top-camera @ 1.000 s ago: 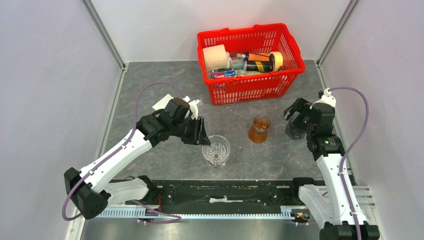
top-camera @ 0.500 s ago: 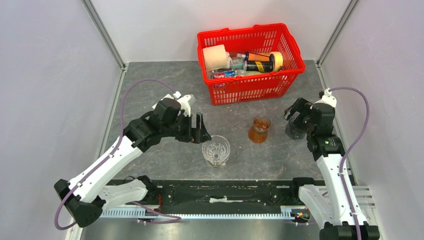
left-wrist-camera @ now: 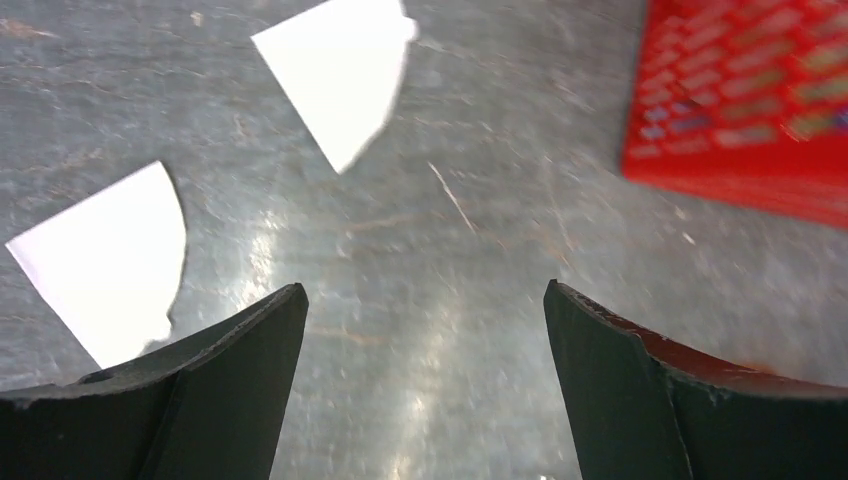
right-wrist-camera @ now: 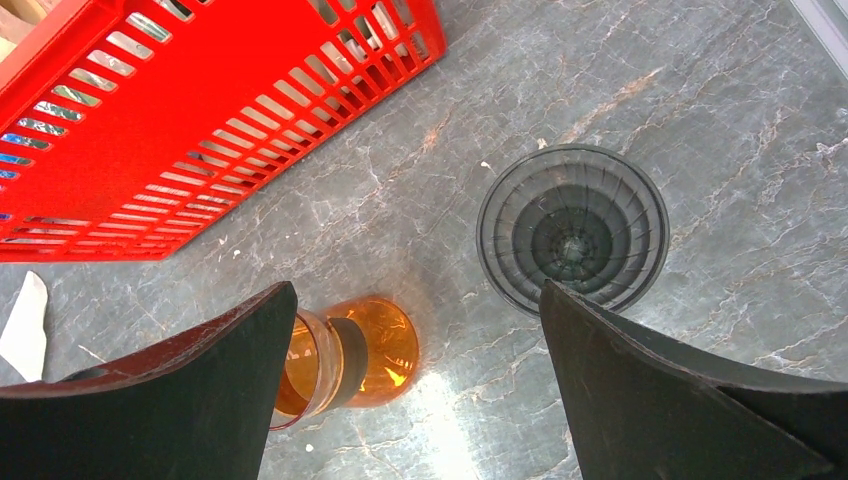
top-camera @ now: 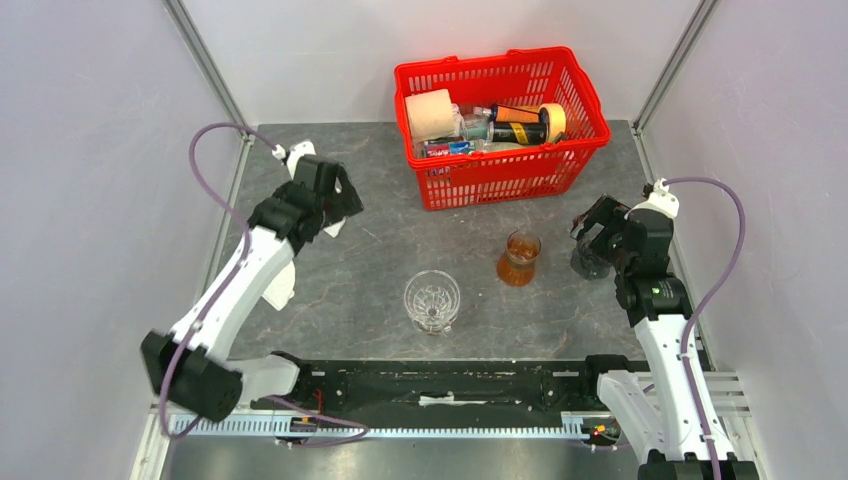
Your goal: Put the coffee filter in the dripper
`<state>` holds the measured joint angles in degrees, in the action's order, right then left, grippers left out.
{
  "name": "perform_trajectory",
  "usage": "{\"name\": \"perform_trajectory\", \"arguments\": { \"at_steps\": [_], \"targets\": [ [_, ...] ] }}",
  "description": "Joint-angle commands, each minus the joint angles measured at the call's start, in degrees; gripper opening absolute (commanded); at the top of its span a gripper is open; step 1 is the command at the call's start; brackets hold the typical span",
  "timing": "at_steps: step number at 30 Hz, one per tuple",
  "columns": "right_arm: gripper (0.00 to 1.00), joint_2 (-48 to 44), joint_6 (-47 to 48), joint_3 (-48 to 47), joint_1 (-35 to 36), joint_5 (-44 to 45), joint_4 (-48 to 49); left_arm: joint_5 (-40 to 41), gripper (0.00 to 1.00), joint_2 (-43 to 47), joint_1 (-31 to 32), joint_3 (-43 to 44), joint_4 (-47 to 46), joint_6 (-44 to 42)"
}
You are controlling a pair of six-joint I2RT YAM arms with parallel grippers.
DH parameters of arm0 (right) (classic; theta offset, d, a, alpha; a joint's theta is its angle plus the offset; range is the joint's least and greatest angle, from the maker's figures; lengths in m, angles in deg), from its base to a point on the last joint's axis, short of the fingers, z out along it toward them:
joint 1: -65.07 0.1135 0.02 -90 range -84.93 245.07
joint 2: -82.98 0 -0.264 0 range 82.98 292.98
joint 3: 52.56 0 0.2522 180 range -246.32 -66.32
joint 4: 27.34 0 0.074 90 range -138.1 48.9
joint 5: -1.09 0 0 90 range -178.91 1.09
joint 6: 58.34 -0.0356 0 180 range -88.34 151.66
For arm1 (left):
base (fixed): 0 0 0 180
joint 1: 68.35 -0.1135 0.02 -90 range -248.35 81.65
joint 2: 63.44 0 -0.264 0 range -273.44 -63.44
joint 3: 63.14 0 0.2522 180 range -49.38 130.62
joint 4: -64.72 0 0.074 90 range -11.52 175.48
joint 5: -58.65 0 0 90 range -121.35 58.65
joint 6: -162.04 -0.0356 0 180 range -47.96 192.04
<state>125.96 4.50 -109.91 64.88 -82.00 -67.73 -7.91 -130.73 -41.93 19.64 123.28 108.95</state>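
The dripper (top-camera: 432,300), a clear ribbed glass cone, stands upright near the table's front middle, and I see no paper in it. Two white coffee filters (left-wrist-camera: 345,70) (left-wrist-camera: 110,255) lie flat on the grey table on the left side. My left gripper (left-wrist-camera: 425,288) hovers over the bare table just beside them, open and holding nothing. From above, the left gripper (top-camera: 345,200) covers part of one filter, and much of the other shows beside the forearm. My right gripper (right-wrist-camera: 418,290) hangs open and empty at the far right.
A red basket (top-camera: 575,95) with several items sits at the back middle. A tumbler of amber glass (top-camera: 518,258) stands right of the dripper. A dark smoky cup (right-wrist-camera: 572,228) stands under my right gripper.
My left arm has swung from beside the dripper back to the left rear, near the filters, and its jaws have opened wide. The right arm has stayed put.
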Motion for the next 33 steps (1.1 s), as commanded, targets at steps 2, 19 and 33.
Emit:
{"name": "perform_trajectory", "arguments": {
  "at_steps": [2, 19, 33],
  "targets": [
    [0.99, -0.13, 1.32, -0.35, -0.11, -0.24, 1.49, -3.37, 0.95, -15.92, -8.6, 4.99, -10.43, -8.84],
    [0.99, 0.16, 1.86, -0.26, -0.11, 0.77, 1.5, -17.51, 0.84, -53.12, -19.01, 28.57, -2.7, -21.05],
    [0.99, 0.42, 1.96, -0.18, -0.08, 1.34, 1.57, -23.66, 0.71, -58.78, -21.6, 28.11, -2.57, -21.39]
  ]
}}
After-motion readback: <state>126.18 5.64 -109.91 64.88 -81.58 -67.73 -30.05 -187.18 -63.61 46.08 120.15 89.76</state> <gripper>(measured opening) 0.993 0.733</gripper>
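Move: The coffee filter I want, the farther of two, lies about 16 cm ahead of my left hand, 7 cm to its left and some 22 cm below. The nearer filter is about level with the hand, 16 cm left and equally low. The dripper stands 16 cm back, 20 cm right and 8 cm lower; the red basket's middle is some 32 cm ahead and 34 cm right. From my right hand the wanted filter is about 18 cm ahead, 56 cm left, 20 cm down. I swing my left hand down and forward towards the farther filter, then, once some 15 cm farther out, sink almost straight down with a small shift left, about 21 cm lower in all. The wrist tips some 30 degrees so the fingers point steeply down; they narrow from almost fully open but stay well apart, astride the filter's right part, slowing to a stop close over the paper. ##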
